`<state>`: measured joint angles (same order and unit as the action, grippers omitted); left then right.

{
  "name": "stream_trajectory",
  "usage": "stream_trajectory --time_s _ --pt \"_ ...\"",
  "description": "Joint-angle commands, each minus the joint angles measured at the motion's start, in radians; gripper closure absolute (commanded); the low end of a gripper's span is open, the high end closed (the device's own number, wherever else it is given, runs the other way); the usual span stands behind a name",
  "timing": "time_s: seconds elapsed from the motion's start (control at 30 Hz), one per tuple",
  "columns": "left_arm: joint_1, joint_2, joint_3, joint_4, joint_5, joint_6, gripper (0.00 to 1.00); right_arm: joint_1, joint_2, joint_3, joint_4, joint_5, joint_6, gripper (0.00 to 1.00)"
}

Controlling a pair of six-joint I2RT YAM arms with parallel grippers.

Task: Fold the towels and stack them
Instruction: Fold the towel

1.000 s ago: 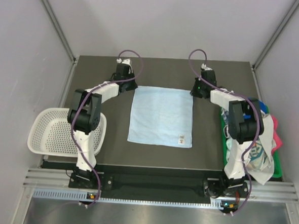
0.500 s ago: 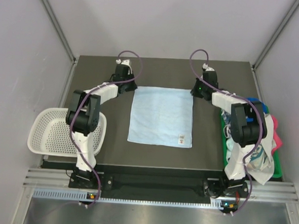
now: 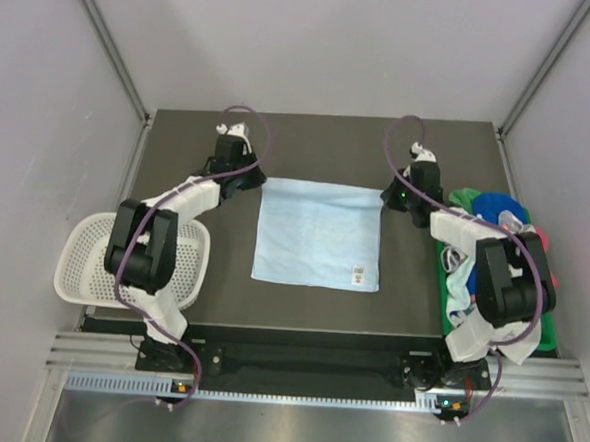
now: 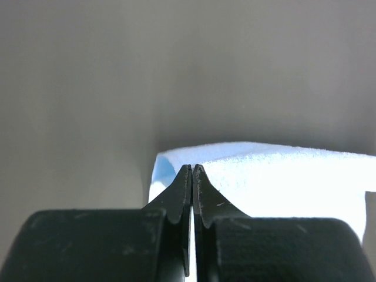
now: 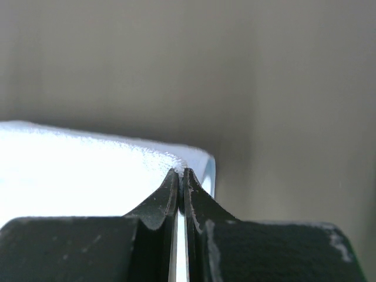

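Observation:
A pale blue towel [image 3: 317, 232] is spread in the middle of the dark table, its far edge lifted, a small label near its front right corner. My left gripper [image 3: 256, 183] is at the towel's far left corner and my right gripper [image 3: 386, 195] at its far right corner. In the left wrist view the gripper [image 4: 192, 167] is shut with its tips pinching the towel [image 4: 282, 176] at that corner. In the right wrist view the gripper [image 5: 181, 171] is shut on the corner's fluff of the towel [image 5: 70, 170]. More towels [image 3: 496, 208] in green, royal blue, pink and white print are heaped at the right.
A white mesh basket [image 3: 97, 259] hangs over the table's left edge beside the left arm. A green tray [image 3: 548, 335] at the right edge holds the heap of towels, partly behind the right arm. Grey walls close in the far side and both flanks.
Both arms have dropped their elbows and swung outward, uncovering the heap at the right. The wrists shifted slightly nearer, and the towel's far edge has come a little nearer with them.

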<state>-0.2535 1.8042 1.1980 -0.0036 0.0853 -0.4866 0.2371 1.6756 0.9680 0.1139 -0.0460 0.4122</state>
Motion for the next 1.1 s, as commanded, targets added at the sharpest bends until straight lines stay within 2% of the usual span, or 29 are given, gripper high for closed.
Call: stream_trajectory --time_s 0.0,0.13,0.4,0.8,1.07 --pt "-0.01 -0.101 -0.083 0.008 -0.038 -0.036 1.0 0.013 -0.102 -0.105 0.087 0.035 0.036 1.0" --pt "-0.023 -0.183 -0.228 0.014 -0.045 -0.078 1.0 0.024 -0.206 -0.234 0.135 0.026 0.074 1.0" --pt "-0.05 -0.361 -0.377 -0.044 -0.064 -0.087 1.0 0.056 -0.42 -0.44 0.142 0.035 0.082 1.0" --pt "-0.076 -0.486 -0.456 -0.154 -0.062 -0.109 1.0 0.083 -0.686 -0.554 0.027 0.032 0.128 1.0" --pt "-0.095 -0.548 -0.492 -0.187 -0.064 -0.118 1.0 0.133 -0.79 -0.62 -0.031 0.041 0.163 1.0"
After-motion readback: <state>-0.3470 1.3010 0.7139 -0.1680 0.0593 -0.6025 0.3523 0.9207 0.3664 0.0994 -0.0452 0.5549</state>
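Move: Behind each hand, which still pinches one corner of the towel's lifted far edge, lies the spot the edge is taken to: the towel's near corner, some 26 cm straight back and 5 cm lower. The white tag lies about 23 cm back and 6 cm left of the right hand, also 5 cm lower. The white basket is about 35 cm left and 23 cm back of the left hand, the green bin some 32 cm right and 20 cm back of the right. Drawing the pinched far edge back over the towel towards its near edge, both hands travel together about 16 cm towards the base, fast at first, then slower. Both dip 2–3 cm early on; the left stays slightly low with its fingers tipping down some 10 degrees, while the right climbs back to just above its starting height and rolls a little. Both grips stay shut, holding the edge taut between them. ##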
